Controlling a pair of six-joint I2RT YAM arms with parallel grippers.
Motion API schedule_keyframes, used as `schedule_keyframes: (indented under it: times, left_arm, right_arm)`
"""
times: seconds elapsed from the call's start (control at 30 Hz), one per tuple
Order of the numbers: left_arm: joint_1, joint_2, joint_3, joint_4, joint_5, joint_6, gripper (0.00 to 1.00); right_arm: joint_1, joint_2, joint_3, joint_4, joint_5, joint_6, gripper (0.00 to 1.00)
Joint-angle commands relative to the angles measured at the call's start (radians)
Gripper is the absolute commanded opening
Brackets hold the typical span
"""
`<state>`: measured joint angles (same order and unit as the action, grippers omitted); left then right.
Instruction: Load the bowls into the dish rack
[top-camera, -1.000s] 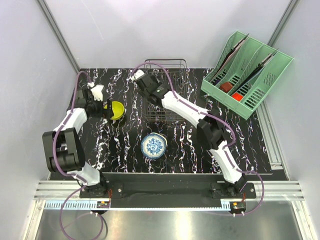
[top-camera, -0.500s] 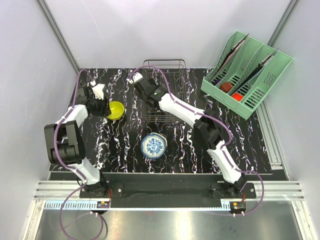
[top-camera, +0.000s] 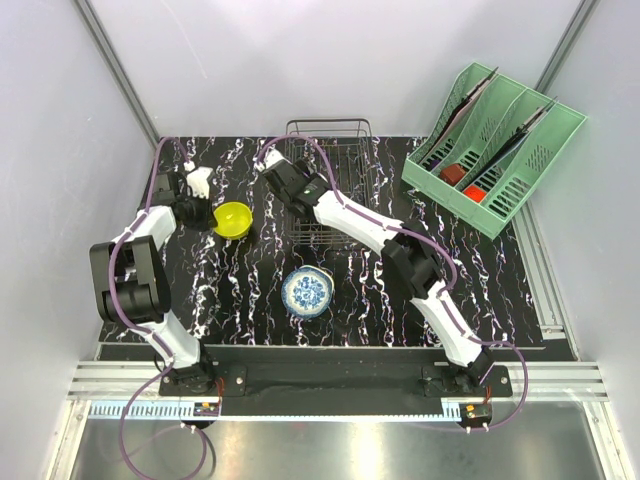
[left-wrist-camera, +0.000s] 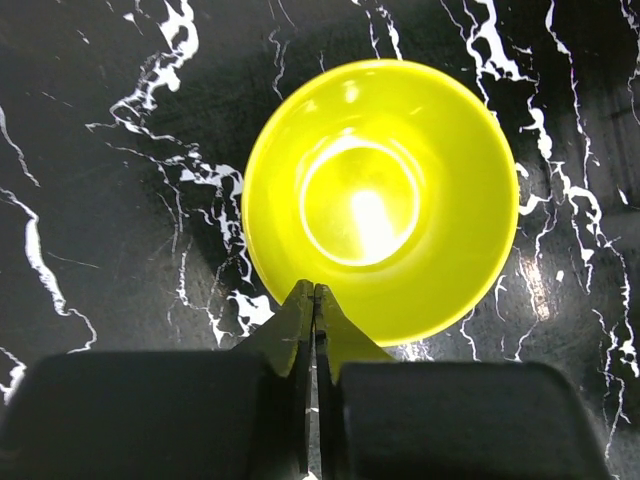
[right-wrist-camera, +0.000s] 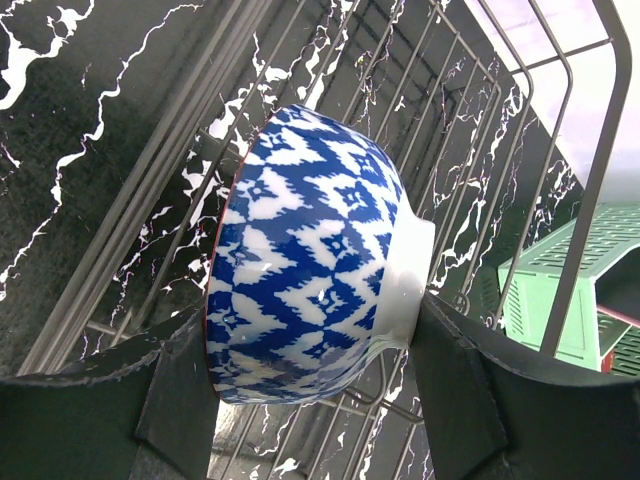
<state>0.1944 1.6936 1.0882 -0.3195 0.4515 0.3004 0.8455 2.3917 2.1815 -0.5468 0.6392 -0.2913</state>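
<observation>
A yellow bowl (top-camera: 232, 219) (left-wrist-camera: 380, 200) sits upright on the black marble table, left of the dish rack (top-camera: 352, 128). My left gripper (top-camera: 203, 213) (left-wrist-camera: 313, 292) is shut, its tips over the bowl's near rim with nothing showing between them. My right gripper (right-wrist-camera: 310, 315) (top-camera: 288, 183) is shut on a blue-and-white patterned bowl (right-wrist-camera: 305, 270), gripped on its side by rim and foot, over the dish rack's wires (right-wrist-camera: 470, 120) near its left wall. Another blue floral bowl (top-camera: 306, 291) stands upright in the middle of the table.
A mint-green slotted organizer (top-camera: 492, 145) with dark and red items stands at the back right. The right arm (top-camera: 400, 245) stretches diagonally across the table's middle. Grey walls close in the left and back.
The left jaws have gone from wide open to shut beside the yellow bowl. The right gripper has shifted slightly left with its bowl.
</observation>
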Motion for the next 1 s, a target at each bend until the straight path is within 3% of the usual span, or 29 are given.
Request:
schedule_keyframes:
  times: [0.0, 0.27, 0.5, 0.97]
  left_arm:
    - [0.005, 0.003, 0.033, 0.007, 0.036, 0.019, 0.00]
    - [0.007, -0.012, 0.029, 0.003, 0.052, 0.025, 0.00]
    - [0.005, -0.008, 0.026, 0.003, 0.061, 0.022, 0.00]
    - [0.007, -0.006, 0.021, -0.001, 0.069, 0.023, 0.00]
  right_arm:
    - [0.030, 0.017, 0.018, -0.001, -0.016, 0.034, 0.32]
    - [0.041, 0.020, 0.023, -0.001, -0.018, 0.029, 0.76]
    - [0.044, 0.021, 0.043, -0.001, -0.021, 0.023, 0.95]
    - [0.047, -0.040, 0.058, -0.001, -0.055, 0.012, 0.99]
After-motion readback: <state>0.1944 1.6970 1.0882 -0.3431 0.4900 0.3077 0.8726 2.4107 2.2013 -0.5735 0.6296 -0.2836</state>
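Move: My right hand still grips the blue-and-white bowl; its middle is about 2 cm ahead and 2 cm below. The dish rack I'm setting it into is right underneath, its middle some 2 cm ahead, 6 cm right and 5 cm below; the yellow bowl lies about 19 cm left and 8 cm back. From my left hand the yellow bowl's middle is about 3 cm ahead, 5 cm right and 2 cm below. I open my right fingers from around the blue-and-white bowl, easing down, back and left by about 1 cm each as they spread nearly to full width, so the right-hand finger comes clear of the bowl's foot. My left fingers stay shut at the yellow bowl's near-left rim and creep about 1 cm right and back. ##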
